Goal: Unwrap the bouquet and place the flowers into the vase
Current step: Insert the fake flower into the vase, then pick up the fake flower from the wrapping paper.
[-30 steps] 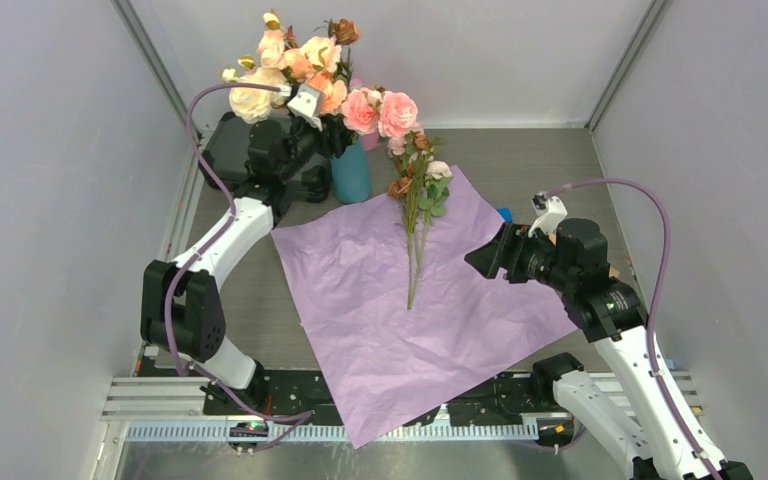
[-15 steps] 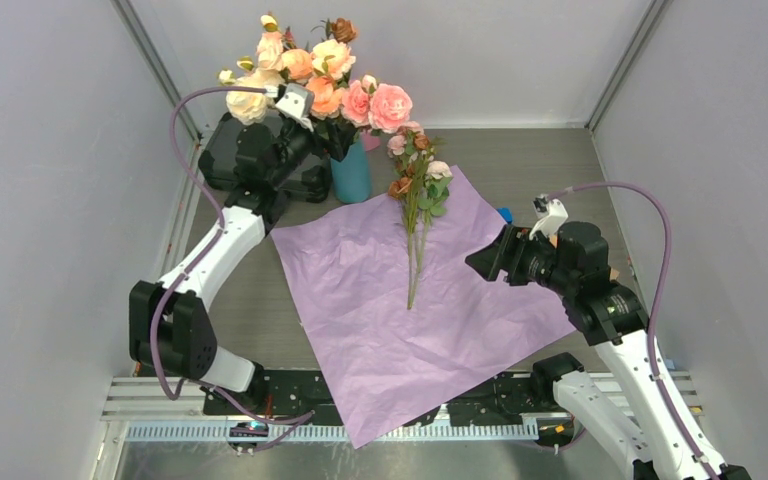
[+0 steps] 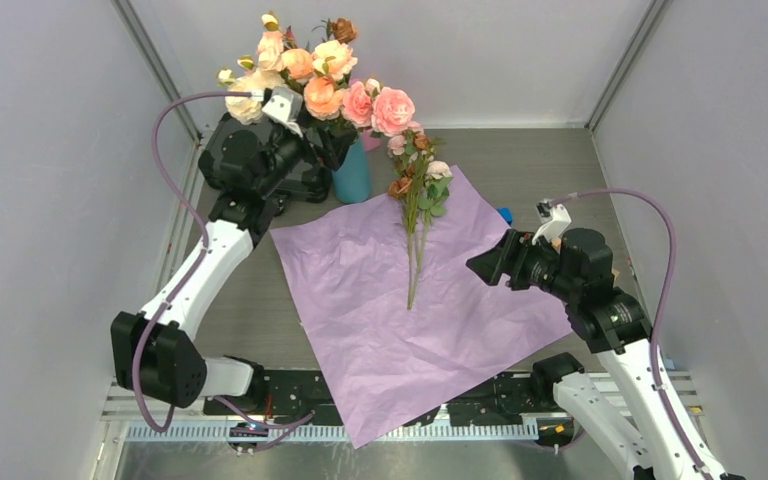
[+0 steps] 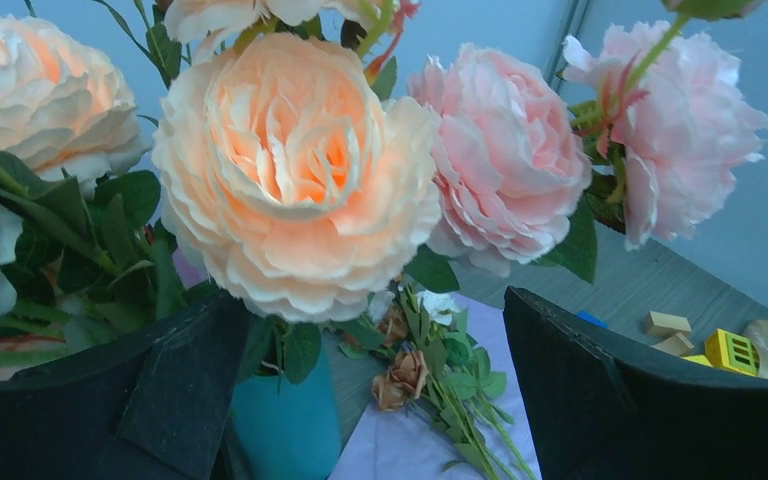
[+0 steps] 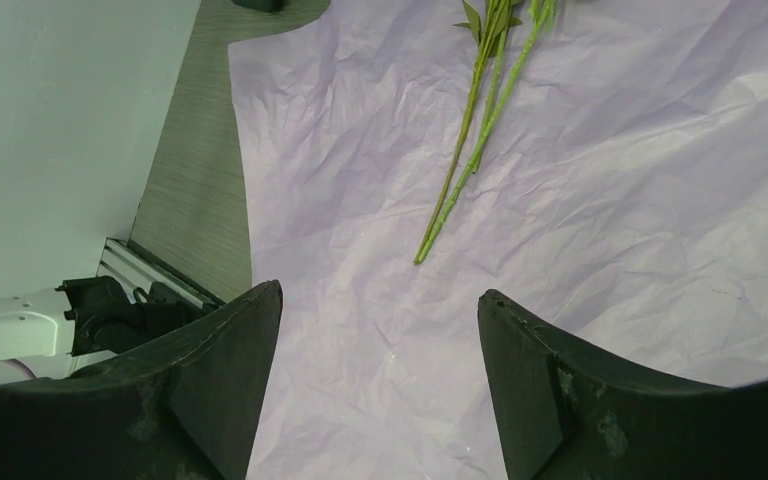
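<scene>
The bouquet lies opened out: small pink, cream and brown flowers (image 3: 416, 180) rest on the flat lilac paper (image 3: 390, 300), stems pointing toward me. The teal vase (image 3: 351, 172) stands at the paper's far left corner and holds big peach and pink roses (image 3: 325, 85). My left gripper (image 3: 322, 140) hovers open beside the vase top, under those roses. In the left wrist view the vase (image 4: 285, 425) and the small flowers (image 4: 435, 375) show between the fingers of the left gripper (image 4: 370, 300). My right gripper (image 3: 482, 264) is open over the paper's right side, empty (image 5: 378, 290); stems (image 5: 465, 160) lie ahead.
Grey walls close in on both sides and at the back. A black box (image 3: 222, 150) sits behind my left arm. A small blue piece (image 3: 505, 214) lies at the paper's right edge, and yellow and tan toy blocks (image 4: 735, 350) are on the table to the right.
My left gripper's jaws have spread wide and the left arm has drawn back to the left, away from the big roses. The right arm has barely moved.
</scene>
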Robot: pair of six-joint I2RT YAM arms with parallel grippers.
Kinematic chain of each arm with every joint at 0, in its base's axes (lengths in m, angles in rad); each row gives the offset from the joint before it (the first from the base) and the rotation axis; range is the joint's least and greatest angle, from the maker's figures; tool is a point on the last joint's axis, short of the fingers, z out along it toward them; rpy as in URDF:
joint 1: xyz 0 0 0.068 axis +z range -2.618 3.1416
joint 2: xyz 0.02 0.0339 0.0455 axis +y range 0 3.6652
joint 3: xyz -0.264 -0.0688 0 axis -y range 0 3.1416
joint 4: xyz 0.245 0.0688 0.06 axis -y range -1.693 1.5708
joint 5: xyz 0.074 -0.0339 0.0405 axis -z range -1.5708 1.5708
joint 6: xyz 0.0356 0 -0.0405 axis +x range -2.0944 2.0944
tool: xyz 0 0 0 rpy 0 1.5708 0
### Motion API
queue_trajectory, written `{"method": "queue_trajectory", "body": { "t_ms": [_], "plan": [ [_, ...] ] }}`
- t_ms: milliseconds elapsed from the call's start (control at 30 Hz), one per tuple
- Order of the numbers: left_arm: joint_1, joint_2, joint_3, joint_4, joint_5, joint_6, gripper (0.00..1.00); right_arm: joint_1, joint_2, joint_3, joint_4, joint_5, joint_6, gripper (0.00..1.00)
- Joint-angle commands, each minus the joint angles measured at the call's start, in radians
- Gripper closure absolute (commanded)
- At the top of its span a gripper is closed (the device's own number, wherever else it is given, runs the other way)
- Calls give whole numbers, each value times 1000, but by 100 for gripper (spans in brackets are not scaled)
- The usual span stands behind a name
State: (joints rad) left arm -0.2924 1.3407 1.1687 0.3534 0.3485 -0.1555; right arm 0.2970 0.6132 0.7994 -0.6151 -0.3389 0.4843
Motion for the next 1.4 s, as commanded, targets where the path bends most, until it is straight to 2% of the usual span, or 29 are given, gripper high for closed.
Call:
{"method": "queue_trajectory", "body": {
  "t_ms": [0,133,400,600,733,867,1033,1233,1367],
  "plan": [
    [4,-85,-26,-48,26,-20,0,-5,-31,-3,23,-23,15,23],
    [4,-134,-34,-128,70,-53,0,-4,-41,1,3,-30,21,22],
    [4,-301,-62,-439,84,-51,0,-5,-14,25,-52,-37,25,24],
    [4,-383,-94,-762,46,-30,0,-4,55,12,-114,116,21,31],
    [4,-394,-160,-827,27,0,0,-4,126,-29,-72,196,70,34],
    [4,-392,-196,-812,19,-37,0,6,237,-57,28,224,123,36],
    [3,-385,-195,-846,-9,-40,0,60,455,-44,225,247,179,37],
    [2,-392,-207,-866,-86,-36,0,79,752,41,456,189,233,41],
    [2,-381,-203,-878,-116,-20,0,79,944,148,518,157,236,47]
  ]
}}
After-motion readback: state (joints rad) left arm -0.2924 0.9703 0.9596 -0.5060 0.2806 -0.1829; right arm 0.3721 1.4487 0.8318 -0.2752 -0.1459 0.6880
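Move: The fake flowers left on the paper have their middle about 17 cm ahead of the right hand, 11 cm left and 22 cm below. From that hand, the vase stands some 25 cm ahead, 25 cm left and 12 cm lower; the blue block lies about 20 cm ahead, 10 cm right. From the left hand, the loose flowers are some 3 cm back, 15 cm right and 37 cm below, the vase about 6 cm ahead, level sideways, 27 cm below. Draw the open left gripper back from the vase blooms about 14 cm, then sink it some 15 cm with a drift left, tipping it roughly 40 degrees down. After a brief wait, drop the right gripper about 16 cm, edging right, then sweeping forward and slightly left towards the loose stems; tip its fingers down nearly 30 degrees and narrow them to about half open. ##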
